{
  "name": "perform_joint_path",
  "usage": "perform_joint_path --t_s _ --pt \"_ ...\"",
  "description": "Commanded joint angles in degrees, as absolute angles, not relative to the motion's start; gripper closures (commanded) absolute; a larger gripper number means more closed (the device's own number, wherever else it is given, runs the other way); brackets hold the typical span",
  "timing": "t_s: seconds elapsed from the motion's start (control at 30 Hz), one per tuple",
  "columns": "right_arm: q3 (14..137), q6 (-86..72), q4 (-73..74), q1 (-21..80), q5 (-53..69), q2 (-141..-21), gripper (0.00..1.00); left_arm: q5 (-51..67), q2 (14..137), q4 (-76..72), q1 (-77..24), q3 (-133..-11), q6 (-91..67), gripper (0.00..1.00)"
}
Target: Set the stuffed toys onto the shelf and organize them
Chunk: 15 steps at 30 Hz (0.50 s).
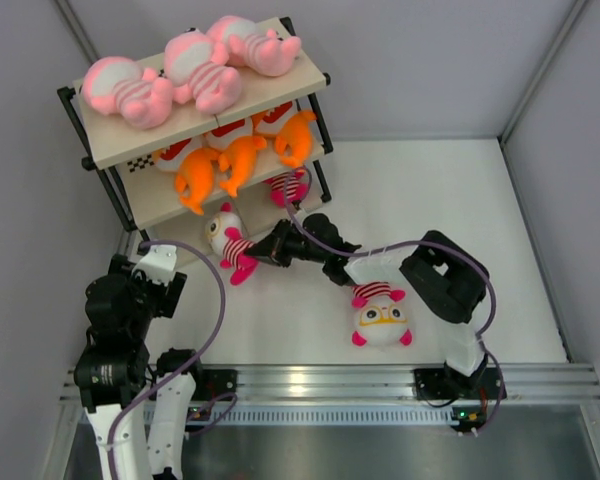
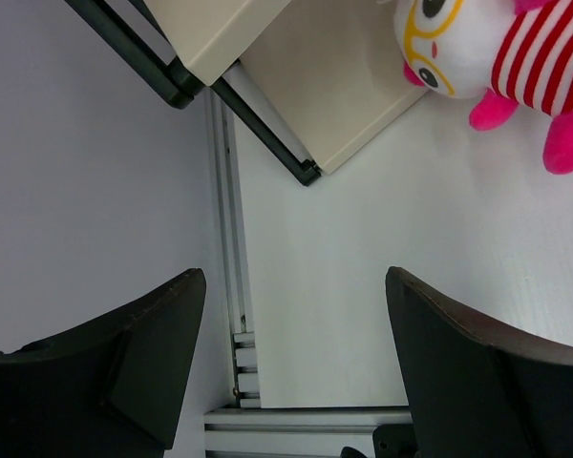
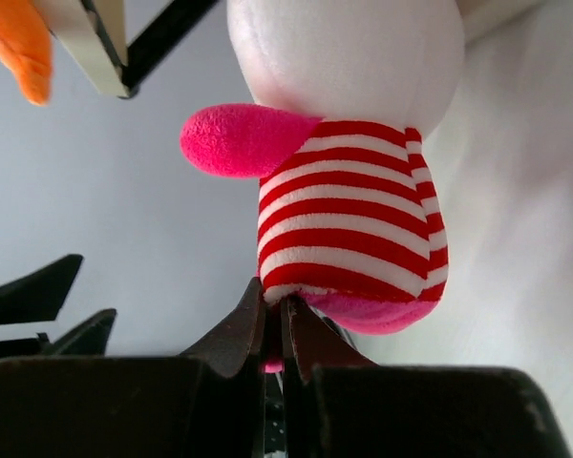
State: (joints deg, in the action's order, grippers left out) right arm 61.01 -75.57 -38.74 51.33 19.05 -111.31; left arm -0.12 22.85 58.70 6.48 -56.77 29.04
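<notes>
The shelf (image 1: 108, 148) stands at the back left. Three pale pink stuffed toys (image 1: 185, 70) lie on its top board and three orange ones (image 1: 230, 155) on the middle board. One striped-shirt toy (image 1: 290, 187) lies at the bottom tier. My right gripper (image 1: 265, 250) (image 3: 275, 303) is shut on the pink bottom of a second striped toy (image 1: 230, 243) (image 3: 349, 205), held just in front of the shelf's lowest board (image 2: 334, 86). A third striped toy (image 1: 382, 315) lies face up on the table. My left gripper (image 2: 296, 315) hangs open and empty near the shelf's left front corner.
Grey walls enclose the white table on three sides. An aluminium rail (image 1: 330, 380) runs along the near edge by the arm bases. The right arm's purple cable (image 1: 420, 245) arcs over the table's middle. The shelf's black frame leg (image 2: 267, 134) is close to my left gripper.
</notes>
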Motion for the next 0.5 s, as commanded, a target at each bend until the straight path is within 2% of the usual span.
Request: perform_joint_path --t_s 0.0,0.33,0.47 --pt "66.00 -78.39 -47.28 50.54 16.53 -113.10 1.00 -0.79 22.24 57.57 6.33 -56.95 29.18 0.18" --pt "75.32 -82.44 -42.37 48.43 8.18 -122.78 1.00 -1.05 22.76 57.57 6.33 -57.75 29.44 0.18" --pt "78.39 -83.15 -41.14 47.03 6.68 -125.85 0.96 -1.14 22.33 57.66 6.24 -57.22 29.79 0.18"
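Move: The right hand holds the last-picked panda toy by its foot. The free spot on the bottom shelf lies about 17 cm ahead, 6 cm to the left and 7 cm below. The panda already on that shelf lies some 22 cm ahead, 7 cm right and 7 cm below; the middle orange toy, one shelf up, is 15 cm ahead, 1 cm left, 13 cm above. From the left hand, the spot lies about 27 cm ahead, 12 cm right and 17 cm below. Still pinching the striped panda by its foot, the right hand carries it head first into the bottom shelf, beneath the orange toys, about 9 cm forward with a slight drift left. It arcs up a couple of centimetres, then sinks some 4 cm towards the free spot, turning clockwise about 15 degrees, fingers staying shut. ##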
